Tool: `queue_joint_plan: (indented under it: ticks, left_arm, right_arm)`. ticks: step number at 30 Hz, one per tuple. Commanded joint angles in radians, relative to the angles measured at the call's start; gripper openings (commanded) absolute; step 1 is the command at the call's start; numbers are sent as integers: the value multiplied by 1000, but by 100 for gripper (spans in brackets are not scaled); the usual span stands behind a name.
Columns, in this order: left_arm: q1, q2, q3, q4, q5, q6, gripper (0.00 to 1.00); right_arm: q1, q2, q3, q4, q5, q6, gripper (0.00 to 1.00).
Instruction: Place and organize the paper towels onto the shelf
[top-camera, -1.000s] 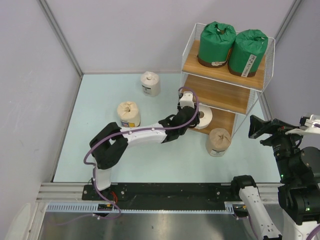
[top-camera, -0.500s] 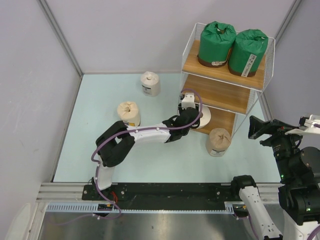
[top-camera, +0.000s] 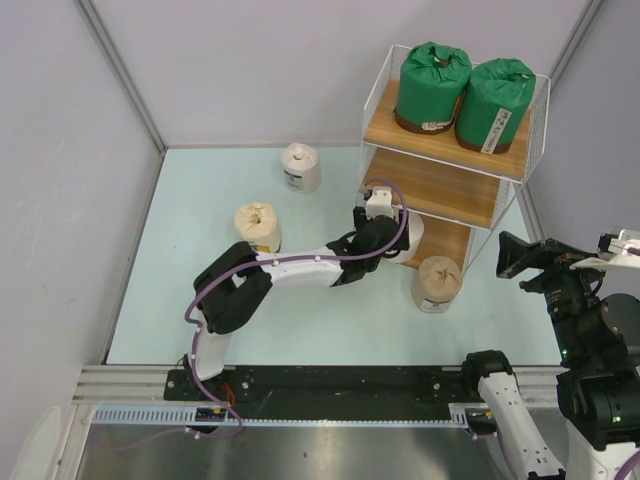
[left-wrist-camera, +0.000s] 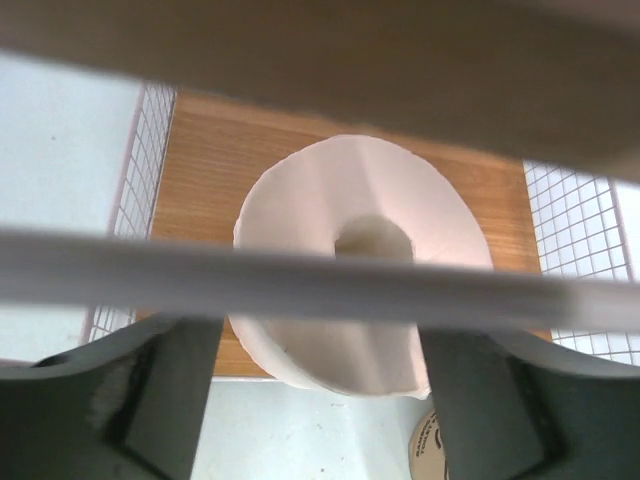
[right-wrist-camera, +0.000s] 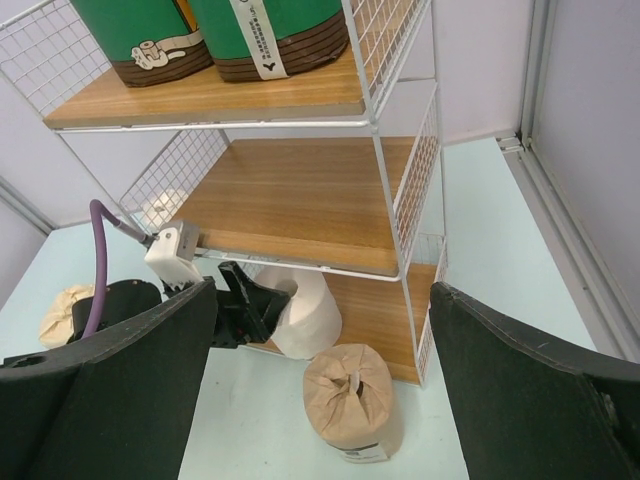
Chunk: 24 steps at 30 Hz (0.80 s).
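Observation:
The shelf (top-camera: 440, 190) stands at the back right, with two green-wrapped paper towels (top-camera: 432, 85) (top-camera: 495, 100) on its top board. A bare white roll (left-wrist-camera: 340, 260) stands on the bottom board (left-wrist-camera: 210, 170), overhanging its front edge. My left gripper (top-camera: 395, 238) reaches in under the middle board. Its fingers (left-wrist-camera: 180, 400) flank the roll, open, with a thin gap on the left. A tan roll (top-camera: 437, 283) stands on the floor before the shelf. My right gripper (top-camera: 515, 255) hovers open at the right, empty.
A cream roll (top-camera: 258, 228) and a white-wrapped labelled roll (top-camera: 300, 167) stand on the pale floor left of the shelf. The middle board (right-wrist-camera: 300, 200) is bare. White wire mesh (right-wrist-camera: 410, 190) closes the shelf's sides. Grey walls bound the area.
My left arm has lowered the white roll onto the bottom board, and its jaws have widened off the roll. The right arm has not moved.

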Motion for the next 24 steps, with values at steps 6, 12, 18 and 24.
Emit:
queue_joint_plan:
  ticks: [6,12,18,24]
  left_arm:
    - [19,-43,13,71,10,-19,100]
    - [19,-119,-47,92,54,-42,100]
    - [12,-196,-110,108,103,-35,100]
    - [-31,-308,-192,94,97,22,100]
  right_arm:
    - [6,-8,4,6,4,-15,92]
    - [6,-17,4,3,4,-6,92]
    - [6,-28,4,0,1,-1,91]
    - [6,-59,4,-1,25,-12,91]
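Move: The white paper towel roll stands on the bottom shelf with its middle about 3 cm ahead of the left hand, 3 cm to its right and 5 cm below; the fingers are already opening at its near upper part. The brown-wrapped roll is some 7 cm back, 9 cm right and 7 cm lower. The middle shelf board lies roughly 8 cm ahead, 7 cm right and 8 cm up. From the right hand, the white roll is about 24 cm ahead, 9 cm left and 33 cm below. Nearly in place at first, the left hand spreads its already opening fingers to full width and comes free of the white roll's near upper part. It then rises about 5 cm, speeding up, and draws back some 2.5 cm and a little left, out from the bottom shelf's opening, with a slight wrist roll. ##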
